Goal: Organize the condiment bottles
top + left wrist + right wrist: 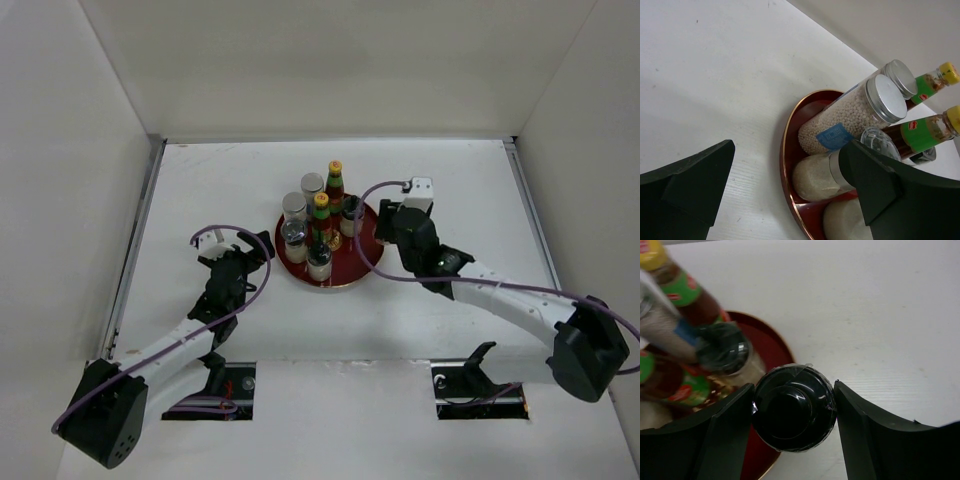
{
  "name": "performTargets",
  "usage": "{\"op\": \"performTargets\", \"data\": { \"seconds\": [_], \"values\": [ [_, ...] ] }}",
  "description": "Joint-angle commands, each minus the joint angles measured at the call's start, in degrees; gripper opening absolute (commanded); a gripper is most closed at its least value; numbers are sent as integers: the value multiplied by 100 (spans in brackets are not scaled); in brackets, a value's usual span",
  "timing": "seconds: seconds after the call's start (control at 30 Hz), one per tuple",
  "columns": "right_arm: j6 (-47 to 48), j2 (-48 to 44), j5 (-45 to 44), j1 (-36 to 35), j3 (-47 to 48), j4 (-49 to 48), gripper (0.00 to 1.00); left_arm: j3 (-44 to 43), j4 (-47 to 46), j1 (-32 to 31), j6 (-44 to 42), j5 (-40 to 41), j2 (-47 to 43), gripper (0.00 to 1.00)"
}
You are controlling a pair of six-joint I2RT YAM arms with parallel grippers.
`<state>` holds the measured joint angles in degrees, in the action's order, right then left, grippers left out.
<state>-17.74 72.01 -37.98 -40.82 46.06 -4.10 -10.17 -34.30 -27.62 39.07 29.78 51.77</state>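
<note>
Several condiment bottles stand together on a round red plate (340, 277): silver-capped shakers (312, 186), dark red sauce bottles (335, 186) with yellow caps, and black-topped pale shakers (319, 263). My right gripper (384, 228) is at the plate's right rim. In the right wrist view it (794, 407) is shut on a black-topped shaker (792, 412), over the plate's edge (765, 347). My left gripper (256, 250) is open and empty just left of the plate. In the left wrist view its jaws (785, 195) straddle the plate's rim (785, 150), near a pale shaker (820, 176).
The white table (200, 180) is walled on the left, back and right. Purple cables loop over both arms. A silver-capped shaker of white beads (850, 117) and two sauce bottles (927, 129) stand behind the pale shakers.
</note>
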Motion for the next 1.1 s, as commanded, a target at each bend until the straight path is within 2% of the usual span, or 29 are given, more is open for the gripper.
{"op": "performTargets", "data": {
  "seconds": [0.0, 0.27, 0.4, 0.47, 0.57, 0.63, 0.93, 1.07],
  "values": [
    [-150, 76, 299, -377, 210, -320, 55, -107, -226, 42, -119, 115, 61, 100],
    [-239, 1086, 1072, -642, 342, -1242, 57, -178, 169, 7, -216, 422, -202, 100],
    [-248, 1386, 1178, -651, 430, -1392, 59, -257, 345, 6, -198, 590, -255, 100],
    [-239, 1517, 1231, -651, 412, -1444, 66, -309, 477, -2, -163, 616, -229, 100],
    [-239, 1518, 1214, -651, 334, -1444, 92, -450, 731, 32, -75, 643, -115, 100],
    [-239, 1361, 1231, -651, 272, -1462, 100, -651, 1099, 59, 4, 643, -36, 100],
    [-256, -563, 327, -590, -641, -1725, 100, -1531, 2419, 42, 154, 722, 158, 100],
    [-607, -1109, -61, -37, -1432, -2253, 100, -1803, 2832, 15, 154, 775, 158, 100]
  ]
}}
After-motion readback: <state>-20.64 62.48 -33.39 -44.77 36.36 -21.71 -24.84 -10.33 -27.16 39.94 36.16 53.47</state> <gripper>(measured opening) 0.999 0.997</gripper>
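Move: My right hand still holds the black-lidded jar by its lid. The free spot on the red tray lies some 10 cm to its left and 1 cm back, about 16 cm below. Another black-lidded jar stands about 8 cm ahead and 10 cm left; the near sauce bottle is about 5 cm ahead and 19 left, the front jar 5 cm back and 20 left. From my left hand the spot is roughly 25 cm right, 3 cm ahead. I swing the held jar left over the tray, turning the right wrist some 15 degrees counter-clockwise, and sink about 7 cm to set it down in the gap in front of the other black-lidded jar. Then my right fingers open fully, and the hand rises about 12 cm while pulling back right, tipping up as it goes. My empty left hand, still open, eases 2 cm left, then up. ##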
